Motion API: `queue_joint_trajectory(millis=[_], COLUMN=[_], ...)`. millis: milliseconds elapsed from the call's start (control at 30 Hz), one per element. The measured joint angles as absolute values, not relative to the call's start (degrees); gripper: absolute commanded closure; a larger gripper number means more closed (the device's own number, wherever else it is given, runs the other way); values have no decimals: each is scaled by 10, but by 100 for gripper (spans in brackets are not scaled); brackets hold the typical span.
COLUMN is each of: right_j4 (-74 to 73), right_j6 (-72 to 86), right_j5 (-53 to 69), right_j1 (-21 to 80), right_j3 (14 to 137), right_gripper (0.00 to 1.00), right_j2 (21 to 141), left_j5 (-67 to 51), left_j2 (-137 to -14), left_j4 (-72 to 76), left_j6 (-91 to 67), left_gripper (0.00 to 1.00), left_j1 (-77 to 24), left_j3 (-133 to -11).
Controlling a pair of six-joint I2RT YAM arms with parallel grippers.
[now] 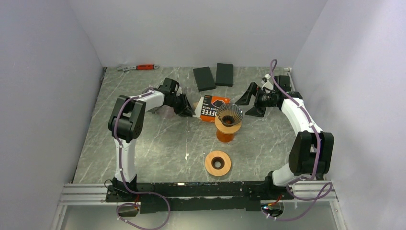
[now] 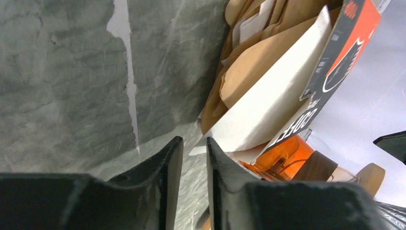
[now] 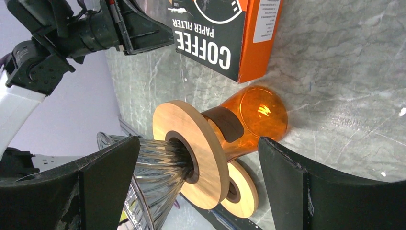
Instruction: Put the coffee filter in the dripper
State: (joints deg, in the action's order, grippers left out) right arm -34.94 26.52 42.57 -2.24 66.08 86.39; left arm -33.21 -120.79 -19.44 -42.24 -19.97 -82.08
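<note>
The glass dripper (image 1: 230,114) sits in a wooden collar on an orange carafe (image 1: 225,133) at mid table. Just behind it lies the orange and black coffee filter box (image 1: 210,108), its open end facing left. In the left wrist view brown paper filters (image 2: 249,72) show inside the box (image 2: 335,62) behind a white flap. My left gripper (image 1: 190,111) is at that opening, its jaws (image 2: 195,143) a narrow gap apart, with the flap's corner at the tips. My right gripper (image 1: 250,105) stands wide open right of the dripper (image 3: 153,177), holding nothing.
A loose wooden ring (image 1: 218,163) lies in front of the carafe (image 3: 258,115). Two black pads (image 1: 204,78) (image 1: 224,74) rest near the back wall, and a red-handled wrench (image 1: 139,67) lies at the back left. Grey walls close in three sides.
</note>
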Motion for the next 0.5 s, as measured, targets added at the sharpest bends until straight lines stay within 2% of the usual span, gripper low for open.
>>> queue_joint_trajectory(millis=[133, 300, 500], right_j4=[-360, -364, -372], right_j6=[264, 264, 262], right_j5=[426, 426, 427], right_j1=[-22, -22, -22], right_j3=[661, 661, 661], right_gripper=[1, 1, 1], right_j2=[864, 862, 861], left_j5=[-337, -336, -313], left_j2=[-1208, -1198, -1166], left_j4=[-181, -167, -184], left_j6=[-429, -433, -426], left_gripper=[82, 100, 100], left_j1=[-200, -200, -200], left_j3=[-805, -790, -788])
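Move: The box flap has its middle about 3 cm ahead of the left hand, 2 cm to the right and 1 cm higher, its near corner between the half-closed fingertips. The paper filters lie under it, roughly 4 cm ahead and 1 cm right; the filter box is centred 8 cm right and 2 cm ahead. The dripper stands some 13 cm right, 7 cm back and 13 cm higher. From the right hand, the flap is about 19 cm left, 8 cm ahead and 12 cm below. The flap's near corner is what the left fingers shut on, going from about a third open to fully closed. While closing, the hand settles roughly half a centimetre down and back, then lifts by nearly 2 cm with a slight draw to the left, its wrist barely turning. ##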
